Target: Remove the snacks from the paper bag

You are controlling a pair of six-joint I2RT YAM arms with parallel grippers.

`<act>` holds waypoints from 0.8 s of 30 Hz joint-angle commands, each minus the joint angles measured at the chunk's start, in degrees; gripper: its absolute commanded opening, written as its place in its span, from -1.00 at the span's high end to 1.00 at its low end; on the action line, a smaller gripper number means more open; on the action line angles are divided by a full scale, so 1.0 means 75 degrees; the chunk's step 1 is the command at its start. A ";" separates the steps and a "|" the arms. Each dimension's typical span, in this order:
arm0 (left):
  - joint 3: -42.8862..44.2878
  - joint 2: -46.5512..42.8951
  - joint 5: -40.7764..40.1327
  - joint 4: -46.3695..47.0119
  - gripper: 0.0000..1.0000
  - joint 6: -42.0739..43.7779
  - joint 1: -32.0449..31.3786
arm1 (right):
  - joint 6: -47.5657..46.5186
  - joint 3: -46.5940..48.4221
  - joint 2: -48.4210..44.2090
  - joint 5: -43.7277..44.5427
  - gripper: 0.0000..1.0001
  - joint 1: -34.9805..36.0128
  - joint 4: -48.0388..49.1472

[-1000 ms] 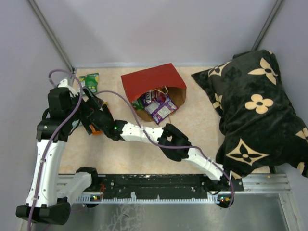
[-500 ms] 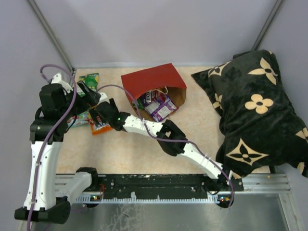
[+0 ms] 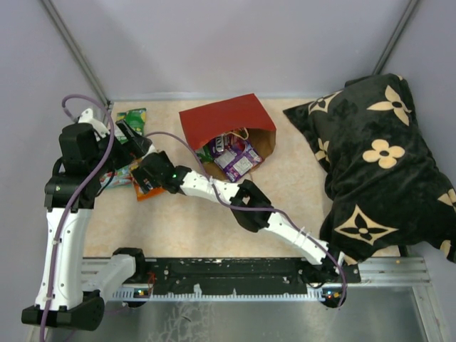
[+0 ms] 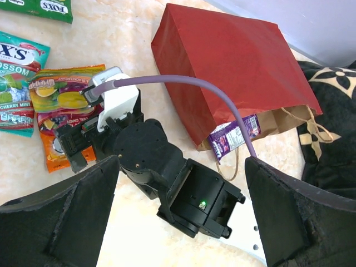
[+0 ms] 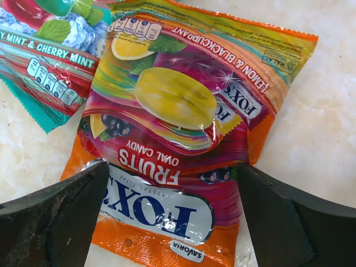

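Observation:
The paper bag point(image 3: 226, 122) point(image 4: 231, 67) lies on its side, red outside up, its mouth facing the near right. Purple snacks point(image 3: 239, 159) point(image 4: 233, 139) spill from the mouth. An orange snack packet point(image 5: 172, 122) point(image 3: 147, 188) point(image 4: 58, 114) lies flat on the table. My right gripper point(image 5: 172, 217) point(image 3: 148, 178) hovers open just over its near end, one finger on each side, not gripping it. A teal packet point(image 5: 47, 61) point(image 4: 16, 83) and a green packet point(image 3: 132, 120) point(image 4: 39, 6) lie beside it. My left gripper point(image 4: 181, 164) point(image 3: 134, 140) hangs open and empty above the right arm's wrist.
A black pillow with cream flowers point(image 3: 381, 160) point(image 4: 331, 105) fills the right side of the table. The right arm point(image 3: 242, 203) stretches diagonally across the table's middle to the left. A purple cable point(image 4: 183, 83) arcs over the bag. Walls close in the back and left.
The left arm has risen slightly. The right gripper has come down and stays open over the orange packet.

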 commanded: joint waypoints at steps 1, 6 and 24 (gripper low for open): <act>0.0019 -0.0054 0.0199 -0.0075 -1.00 -0.0068 0.0029 | -0.0170 0.0197 0.0379 -0.0240 -0.95 -0.0202 -0.0907; -0.0051 -0.0059 0.0246 -0.0089 -1.00 -0.0062 0.0022 | 0.0321 -0.0615 0.0018 0.0392 -0.98 -0.0337 -0.0900; -0.0283 0.0028 0.0333 -0.0077 -1.00 0.0189 0.0033 | 0.2695 -0.0205 0.0144 0.0950 -0.98 -0.0680 -0.1656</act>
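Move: The orange candy bag lies right under the open right fingers, its middle about 2 cm ahead of them, 2 cm left and 2 cm down. The teal candy bag is next to it, roughly 5 cm ahead and 11 cm left of the hand; the green candy bag is some 18 cm ahead and 6 cm left, the paper bag about 12 cm ahead and 26 cm right. From the raised left gripper, the orange bag is some 7 cm ahead, 6 cm left and 29 cm down. With the right gripper wide open, press the fingertips down 1 to 2 cm onto the orange candy bag, then drag it rightward and forward, about 5 cm each way, away from the teal bag. Lift very slightly on the way, and swing the hand some 20 degrees clockwise to turn the bag along with it. ##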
